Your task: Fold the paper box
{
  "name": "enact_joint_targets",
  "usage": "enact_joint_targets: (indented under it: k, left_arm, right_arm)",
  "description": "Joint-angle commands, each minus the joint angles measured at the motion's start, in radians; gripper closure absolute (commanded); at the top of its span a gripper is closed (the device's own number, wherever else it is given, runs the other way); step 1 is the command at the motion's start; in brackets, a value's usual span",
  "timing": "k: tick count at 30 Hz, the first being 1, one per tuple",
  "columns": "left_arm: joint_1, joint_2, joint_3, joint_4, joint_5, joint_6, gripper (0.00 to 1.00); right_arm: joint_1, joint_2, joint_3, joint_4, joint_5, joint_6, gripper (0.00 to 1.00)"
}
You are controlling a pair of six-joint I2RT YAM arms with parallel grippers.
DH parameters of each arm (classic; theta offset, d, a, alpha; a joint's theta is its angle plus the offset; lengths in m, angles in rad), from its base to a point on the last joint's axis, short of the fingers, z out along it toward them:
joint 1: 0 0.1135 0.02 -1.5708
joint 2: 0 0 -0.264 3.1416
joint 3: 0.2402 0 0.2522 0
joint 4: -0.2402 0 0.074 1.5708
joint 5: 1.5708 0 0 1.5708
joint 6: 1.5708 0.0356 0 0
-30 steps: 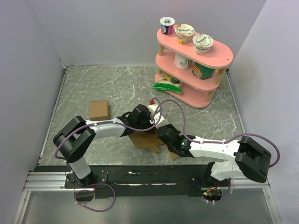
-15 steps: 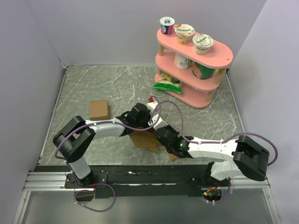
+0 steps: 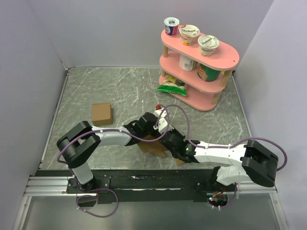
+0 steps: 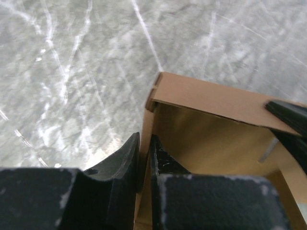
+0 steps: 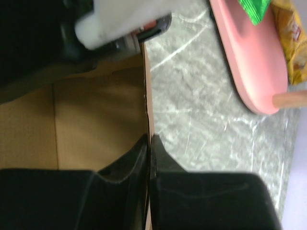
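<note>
The paper box (image 3: 149, 146) is brown cardboard, half raised near the table's front middle and mostly covered by both wrists. My left gripper (image 3: 154, 132) comes in from the left. In the left wrist view it (image 4: 145, 146) is shut on an upright side wall of the paper box (image 4: 211, 139), one finger inside and one outside. My right gripper (image 3: 168, 142) reaches in from the right. Its wrist view shows it (image 5: 148, 141) shut on the thin edge of another wall of the paper box (image 5: 96, 120). The left wrist's white housing (image 5: 120, 21) sits just beyond that wall.
A small neat brown cube (image 3: 101, 113) rests on the marble table (image 3: 120, 91) to the left. At the back right stands a pink three-level shelf (image 3: 223, 58) with yogurt cups, and a green snack bag (image 3: 172, 87) lies at its foot. Grey walls close in three sides.
My left gripper has shifted only slightly over the box and closed onto its wall. The right gripper has tightened on its wall and barely moved.
</note>
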Motion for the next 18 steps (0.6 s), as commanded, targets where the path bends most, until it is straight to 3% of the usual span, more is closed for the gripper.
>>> enact_joint_targets:
  k: [1, 8, 11, 14, 17, 18]
  left_arm:
    - [-0.056, 0.049, 0.025, -0.009, -0.246, 0.013, 0.99]
    - [-0.081, 0.049, 0.027, -0.012, -0.335, 0.048, 0.97]
    - [-0.087, 0.024, -0.007, 0.040, -0.240, 0.067, 0.94]
    - [-0.089, 0.014, -0.017, 0.055, -0.116, 0.048, 0.90]
    - [-0.089, 0.040, 0.015, -0.005, -0.123, 0.001, 0.91]
    - [-0.089, 0.049, 0.022, -0.020, -0.142, -0.008, 0.92]
  right_arm:
    - [0.020, -0.036, 0.032, 0.049, -0.021, 0.061, 0.93]
    - [0.022, -0.044, 0.023, 0.053, -0.024, 0.068, 0.93]
    - [0.021, -0.039, 0.026, 0.057, -0.032, 0.070, 0.93]
    - [0.021, -0.031, 0.037, 0.050, -0.035, 0.074, 0.86]
    - [0.020, -0.042, 0.046, 0.038, -0.044, 0.088, 0.59]
    - [0.022, -0.051, 0.046, 0.037, -0.053, 0.096, 0.46]
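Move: The left hand keeps its pinch on the box's left wall, with the far corner about 2 cm ahead, 2 cm to its right and level with the fingertips. The right hand is shut on the right wall, right between its pads; from it that same corner is some 6 cm ahead and 3 cm left. The loose cardboard flap hangs about 8 cm back, 4 cm left and 6 cm below the left hand. The right hand lets its shut fingers spread to roughly a third open, ending its pinch on the right wall with one fingertip inside the box and the other outside, while it eases back about 1 cm and sinks about half a centimetre alongside that wall. The left hand keeps its fingers closed on the left wall beside the far corner and holds nearly in place, nudging about half a centimetre forward and up, then coming back as the hand tips up slightly. ##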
